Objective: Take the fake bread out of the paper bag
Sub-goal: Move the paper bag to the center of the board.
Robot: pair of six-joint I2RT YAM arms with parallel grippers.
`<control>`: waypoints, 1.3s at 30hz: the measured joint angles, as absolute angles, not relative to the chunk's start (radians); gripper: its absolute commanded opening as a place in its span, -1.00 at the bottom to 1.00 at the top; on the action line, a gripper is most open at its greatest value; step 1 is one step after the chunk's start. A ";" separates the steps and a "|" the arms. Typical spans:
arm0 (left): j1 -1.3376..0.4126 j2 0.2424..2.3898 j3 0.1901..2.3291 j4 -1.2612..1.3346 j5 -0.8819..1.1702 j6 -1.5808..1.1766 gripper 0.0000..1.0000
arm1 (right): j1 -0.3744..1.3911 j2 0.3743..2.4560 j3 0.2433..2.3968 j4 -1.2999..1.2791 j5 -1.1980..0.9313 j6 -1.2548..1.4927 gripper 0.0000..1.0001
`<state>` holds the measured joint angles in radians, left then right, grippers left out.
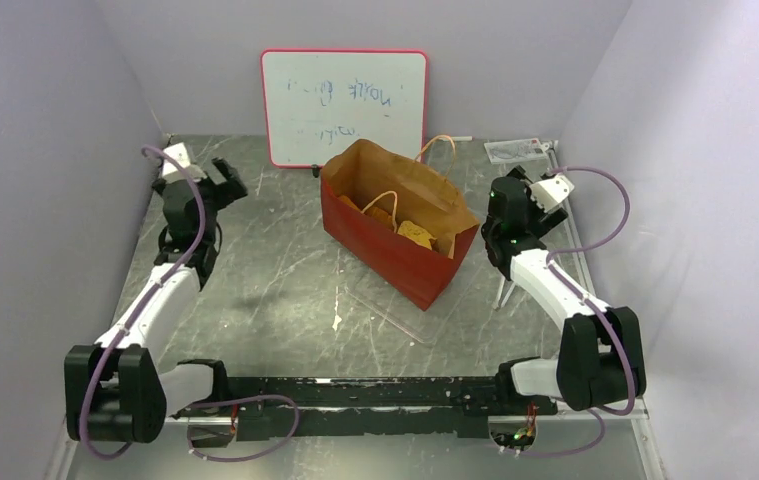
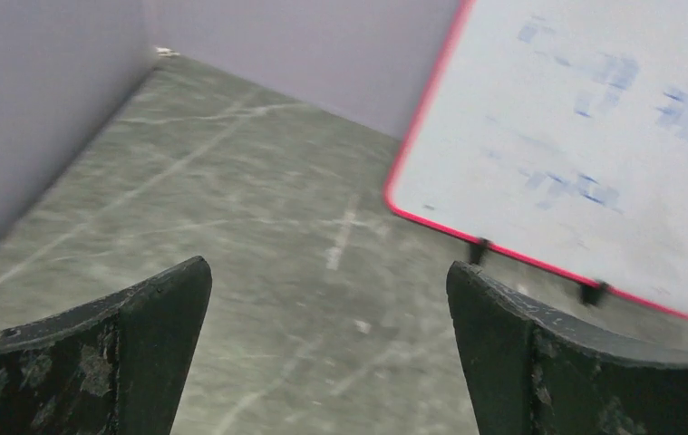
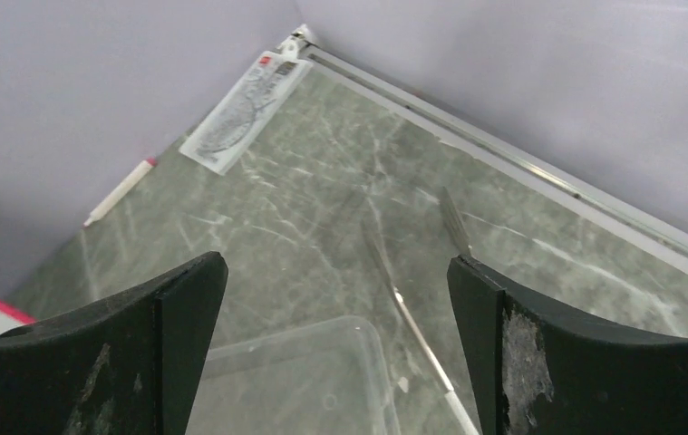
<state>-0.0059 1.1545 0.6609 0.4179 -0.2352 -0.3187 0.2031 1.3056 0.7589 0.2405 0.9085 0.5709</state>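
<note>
The red paper bag [image 1: 392, 247] stands open in the middle of the table, brown inside, with thin orange loop handles. Tan-orange pieces of fake bread [image 1: 418, 234] lie inside it, partly hidden by the bag's walls. My left gripper [image 1: 227, 178] is raised at the back left, well apart from the bag. In the left wrist view the left gripper [image 2: 326, 272] is open over bare table. My right gripper [image 1: 512, 190] hovers just right of the bag's rim. The right wrist view shows the right gripper [image 3: 335, 263] open with nothing between its fingers. Neither wrist view shows the bag.
A red-framed whiteboard [image 1: 344, 105] [image 2: 585, 145] leans on the back wall behind the bag. A clear plastic sheet [image 1: 395, 312] [image 3: 304, 381] lies under the bag. Two thin utensils lie by my right gripper, and a flat packet [image 3: 242, 113] lies at the right back corner. Walls close in both sides.
</note>
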 measured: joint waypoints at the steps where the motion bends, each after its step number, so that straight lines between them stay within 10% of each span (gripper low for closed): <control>1: -0.039 1.152 0.685 0.377 -0.244 -0.322 0.95 | 0.203 1.306 0.765 0.213 0.923 0.576 0.92; 12: -0.378 1.214 1.005 0.023 -0.322 -0.415 0.95 | 0.203 1.257 0.725 0.195 0.966 0.540 0.87; 39: -0.537 1.361 1.499 -0.625 -0.166 -0.773 0.95 | 0.203 1.179 0.660 0.146 1.002 0.505 0.87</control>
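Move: The paper bag's middle lies about 43 cm to the right of the open left hand, about level with it fore and aft and some 9 cm lower. The fake bread is inside the bag, some 45 cm right of that hand and 14 cm below it; the whiteboard stands about 32 cm to its right and 20 cm farther out, roughly 8 cm lower at its middle. From the right hand the bag is about 32 cm to the left. The left arm sweeps about 23 cm to its right towards the left end of the paper bag, fast at first, climbing about 11 cm on the way and then sinking a couple, and near the end it also draws back some 5 cm. Its wide-open fingers swing clockwise and tip down, some 25 degrees each, while its left side rolls down about 20, bringing the bag into its view untouched; the right hand, open too, eases back about 5 cm and slightly right, away from the bag. ##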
